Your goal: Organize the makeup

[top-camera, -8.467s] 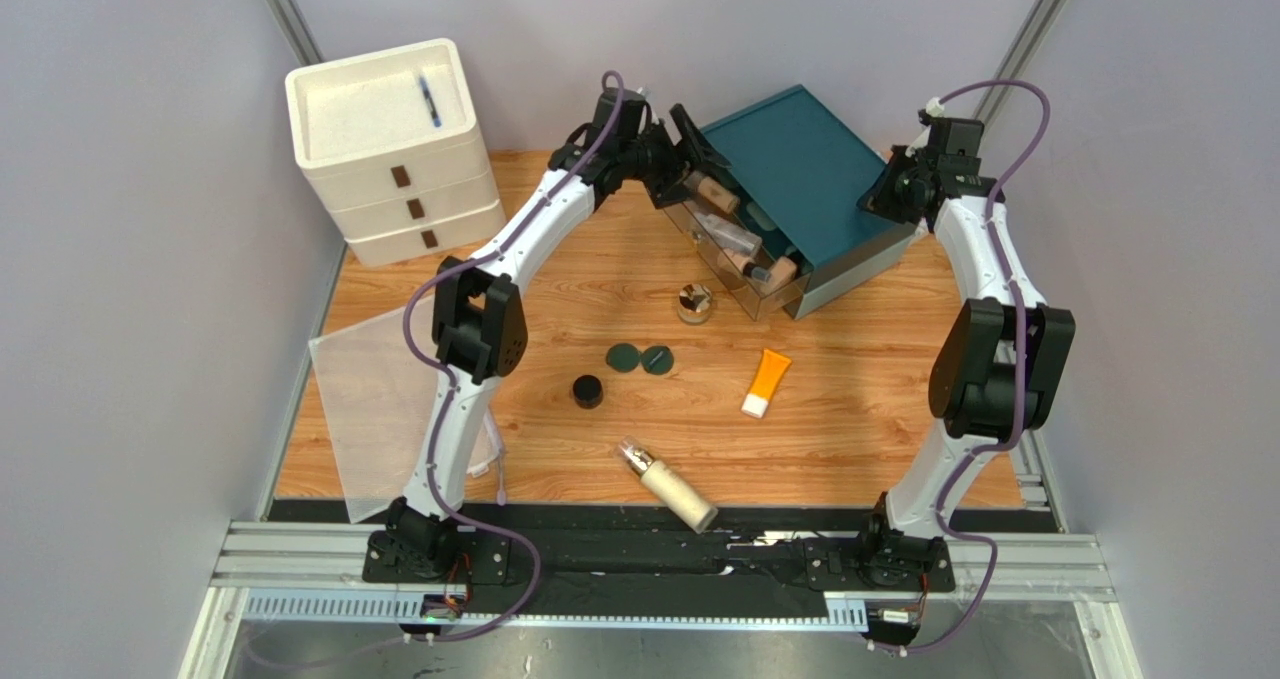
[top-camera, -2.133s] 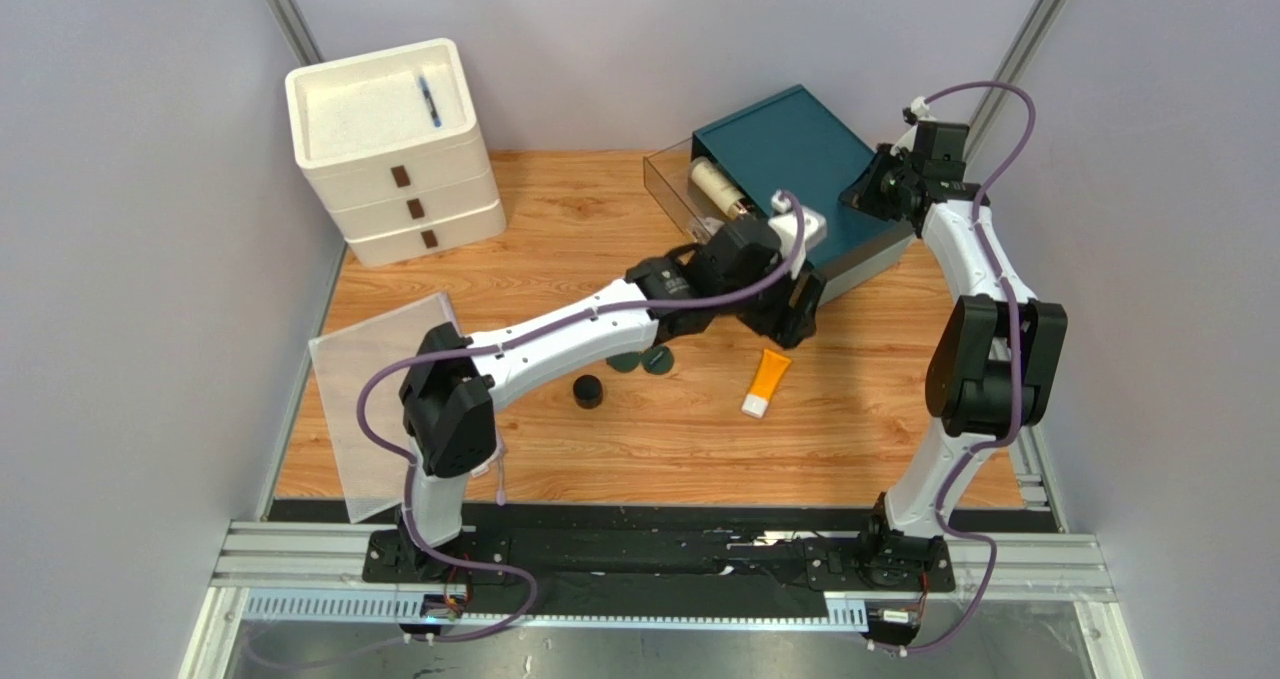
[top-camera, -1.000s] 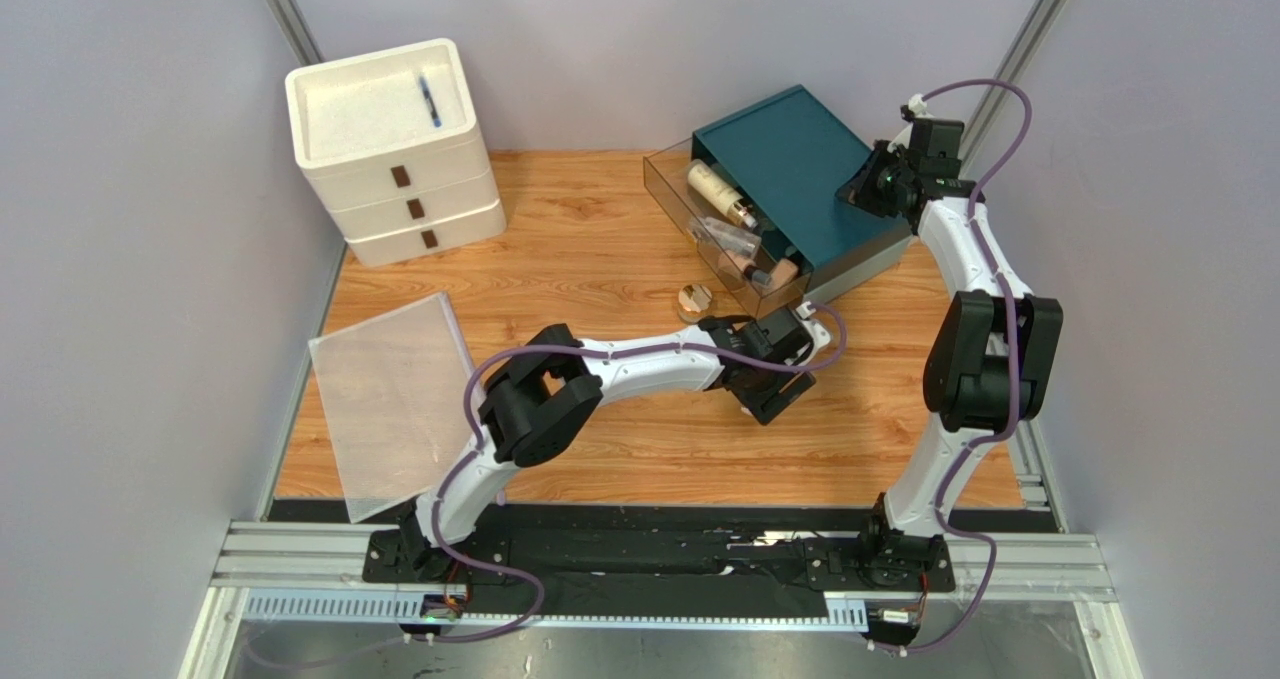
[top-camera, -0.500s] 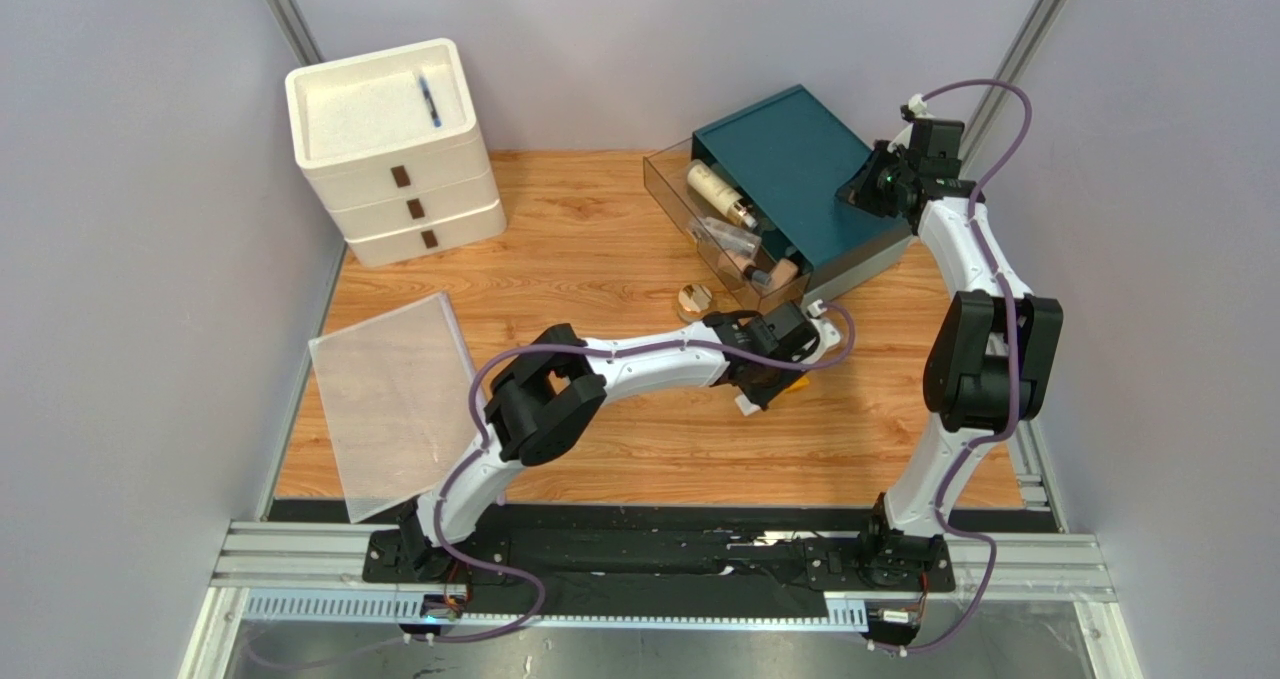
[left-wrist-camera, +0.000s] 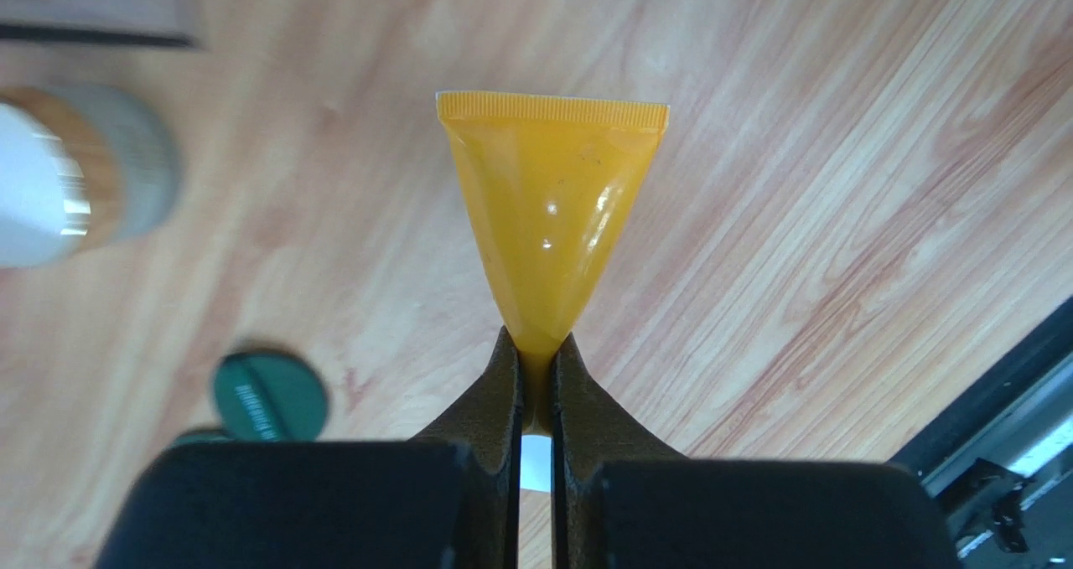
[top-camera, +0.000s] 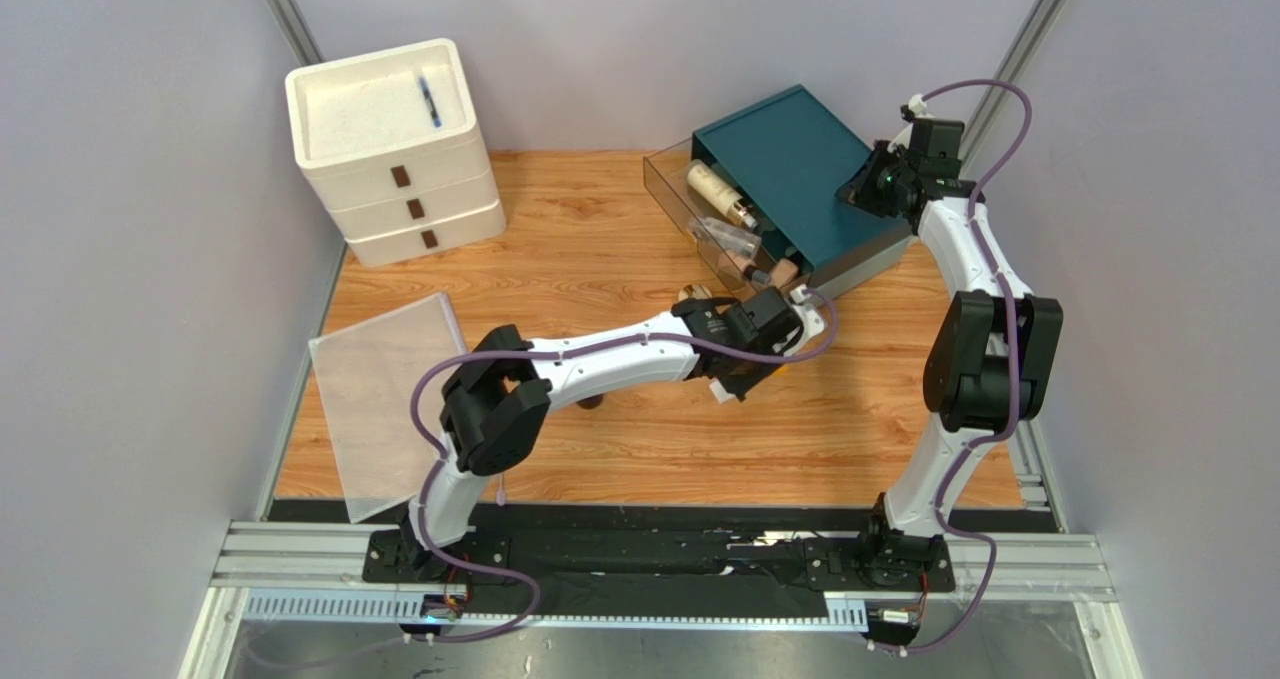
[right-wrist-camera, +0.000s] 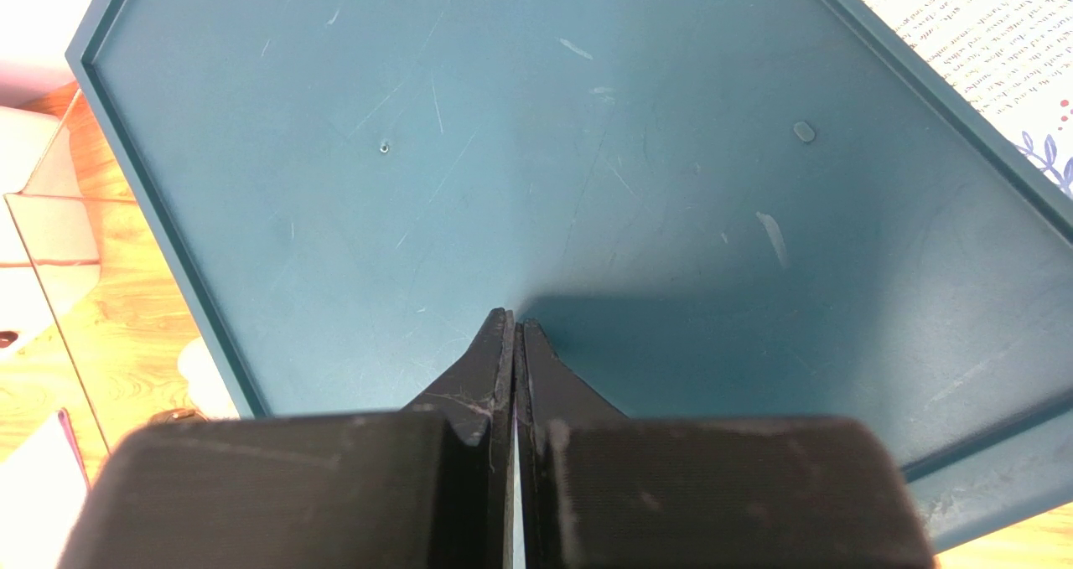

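In the left wrist view my left gripper (left-wrist-camera: 535, 349) is shut on the orange tube (left-wrist-camera: 550, 211), pinching it near its white cap, with the crimped end pointing away. From above, that gripper (top-camera: 736, 373) sits mid-table and hides the tube. A gold-lidded jar (left-wrist-camera: 95, 182) and a dark green compact (left-wrist-camera: 268, 396) lie on the wood to its left. Beige bottles (top-camera: 718, 192) lie in the clear drawer (top-camera: 661, 169) of the teal box (top-camera: 796, 147). My right gripper (right-wrist-camera: 514, 324) is shut and empty, its tips on the box's top (right-wrist-camera: 567, 154).
A white three-drawer unit (top-camera: 394, 169) stands at the back left with a blue pen (top-camera: 430, 102) on top. A clear plastic sheet (top-camera: 383, 402) lies at the left edge. A black jar (top-camera: 589, 400) peeks out under my left arm.
My left gripper has shut on the orange tube and drawn back to the left with it. The right arm has not moved.
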Robot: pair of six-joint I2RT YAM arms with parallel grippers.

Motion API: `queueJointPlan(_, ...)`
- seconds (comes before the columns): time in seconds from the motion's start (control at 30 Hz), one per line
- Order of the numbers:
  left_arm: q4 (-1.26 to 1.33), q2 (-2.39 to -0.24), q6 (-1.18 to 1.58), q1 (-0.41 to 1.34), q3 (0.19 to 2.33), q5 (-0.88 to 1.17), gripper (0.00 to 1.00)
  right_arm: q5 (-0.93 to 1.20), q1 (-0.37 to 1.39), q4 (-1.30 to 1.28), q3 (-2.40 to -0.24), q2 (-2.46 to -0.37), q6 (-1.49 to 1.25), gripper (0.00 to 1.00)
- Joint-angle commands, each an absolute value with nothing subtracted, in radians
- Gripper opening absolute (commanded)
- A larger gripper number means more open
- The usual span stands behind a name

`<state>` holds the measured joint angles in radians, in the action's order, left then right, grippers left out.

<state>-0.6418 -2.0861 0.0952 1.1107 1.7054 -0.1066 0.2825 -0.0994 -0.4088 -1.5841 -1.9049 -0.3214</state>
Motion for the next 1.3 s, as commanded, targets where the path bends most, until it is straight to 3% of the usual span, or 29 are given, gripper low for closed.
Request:
queueJointPlan(0.0,-0.652,-1.970,0.060,1.089,1.844,-0.198,0.00,0.183,-0.091,-0.744,-1.459,-2.077,-0.262,0.00)
queueJointPlan(0.2,-0.583,-1.931,0.184,0.965,1.911,-0.091,0.00,0.189,-0.091,-0.749,-1.462,-2.083,-0.262,0.00)
queueJointPlan(0.37,-0.410,-1.922,0.466,0.819,1.890,0.063,0.00,0.192,-0.091,-0.742,-1.456,-2.086,-0.262,0.00)
queueJointPlan(0.73,-0.138,-2.014,0.808,0.690,1.948,-0.040,0.00,0.204,-0.091,-0.738,-1.453,-2.085,-0.262,0.00)
queueJointPlan(0.9,-0.166,-2.100,0.960,0.649,2.032,-0.109,0.00,0.207,-0.091,-0.732,-1.443,-2.080,-0.262,0.00)
queueJointPlan(1.2,-0.248,-2.247,0.970,0.617,2.178,-0.143,0.00,0.201,-0.092,-0.733,-1.440,-2.074,-0.256,0.00)
queueJointPlan(1.27,-0.268,-2.255,0.973,0.609,2.197,-0.141,0.07,0.201,-0.092,-0.732,-1.442,-2.074,-0.255,0.00)
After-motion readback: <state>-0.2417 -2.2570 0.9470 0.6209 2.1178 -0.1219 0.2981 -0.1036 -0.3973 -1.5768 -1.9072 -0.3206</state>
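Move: The left hand holds the orange tube; the open drawer's middle lies about 22 cm ahead, 2 cm left and roughly level with it. The pump bottle in the drawer is some 27 cm ahead and 2 cm left; the powder jar is 12 cm ahead, 6 cm left and 5 cm below. From the right hand, the drawer's middle is some 19 cm left, 5 cm back and 5 cm lower. The left hand carries the pinched tube some 30 cm forward and up, twisting, then dips towards the open drawer. ##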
